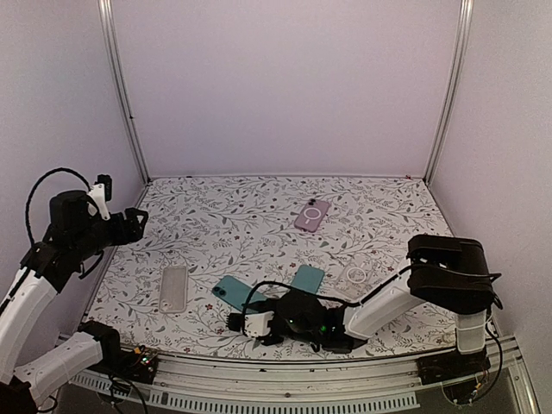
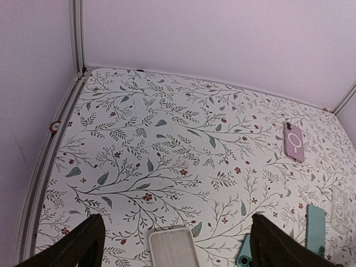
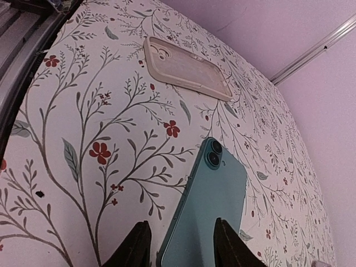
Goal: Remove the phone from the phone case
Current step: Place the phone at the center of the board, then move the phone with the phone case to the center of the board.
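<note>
A teal phone (image 1: 235,291) lies flat on the floral table, back up, its twin camera lenses showing in the right wrist view (image 3: 214,194). A teal phone case (image 1: 307,279) lies apart from it, just to its right. My right gripper (image 1: 235,322) is low at the phone's near end, open. In the right wrist view (image 3: 181,245) one finger is over the phone's back and the other is beside its left edge, with a gap. My left gripper (image 1: 134,220) hangs high at the left, open and empty (image 2: 178,247). It looks out across the table.
A pale translucent case (image 1: 173,288) lies left of the phone, also seen in the wrist views (image 2: 173,247) (image 3: 186,69). A pink phone (image 1: 312,215) lies farther back and a clear case (image 1: 354,276) sits right of the teal case. Walls and metal rails enclose the table.
</note>
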Tool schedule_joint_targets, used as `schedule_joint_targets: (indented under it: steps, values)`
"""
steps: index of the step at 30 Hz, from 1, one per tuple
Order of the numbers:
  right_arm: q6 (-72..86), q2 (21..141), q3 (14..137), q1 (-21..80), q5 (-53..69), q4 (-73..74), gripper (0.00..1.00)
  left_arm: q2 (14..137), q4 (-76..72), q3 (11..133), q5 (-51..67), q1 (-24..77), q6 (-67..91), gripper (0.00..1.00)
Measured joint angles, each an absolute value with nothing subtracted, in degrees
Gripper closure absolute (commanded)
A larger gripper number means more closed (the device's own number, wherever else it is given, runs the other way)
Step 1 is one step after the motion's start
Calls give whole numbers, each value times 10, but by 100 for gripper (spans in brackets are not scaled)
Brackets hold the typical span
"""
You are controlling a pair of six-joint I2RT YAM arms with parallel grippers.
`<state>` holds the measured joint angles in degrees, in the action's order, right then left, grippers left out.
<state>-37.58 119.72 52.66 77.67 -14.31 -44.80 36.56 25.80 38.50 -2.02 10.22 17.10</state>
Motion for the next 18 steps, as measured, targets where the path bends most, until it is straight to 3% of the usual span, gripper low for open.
schedule_joint_targets:
  steps: [7, 12, 18]
  values:
    - [-317, 1143, 504, 777, -105, -409, 40, 363, 258, 385, -20, 102, 169, 9]
    - [-265, 1082, 509, 774, -101, -387, 18, 362, 258, 385, -20, 102, 166, 9]
    - [-182, 1048, 599, 743, -122, -295, 1, 353, 258, 385, -17, 102, 161, 9]
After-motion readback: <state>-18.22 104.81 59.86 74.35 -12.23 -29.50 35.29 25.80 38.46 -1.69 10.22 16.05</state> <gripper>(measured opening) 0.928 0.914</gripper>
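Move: The phone lies flat with its middle about 7 cm left of the empty right hand, 4 cm ahead and some 4 cm below, its near end roughly under the part-open fingers. The other teal phone lies about 11 cm to the hand's right and 7 cm ahead; the beige case is some 26 cm to its left and 7 cm ahead. From the left hand, the phone is about 30 cm right, 8 cm back and 23 cm below. The phone, already laid down and free of a grip, is left behind as the right hand rises about 12 cm from its near end, easing back slightly at first, then swinging forward to finish only 2 or 3 cm farther out. On the way the fingers spread from under half to nearly wide open, and the wrist rolls some 20 degrees about the fingers' line, levelling the hand. ##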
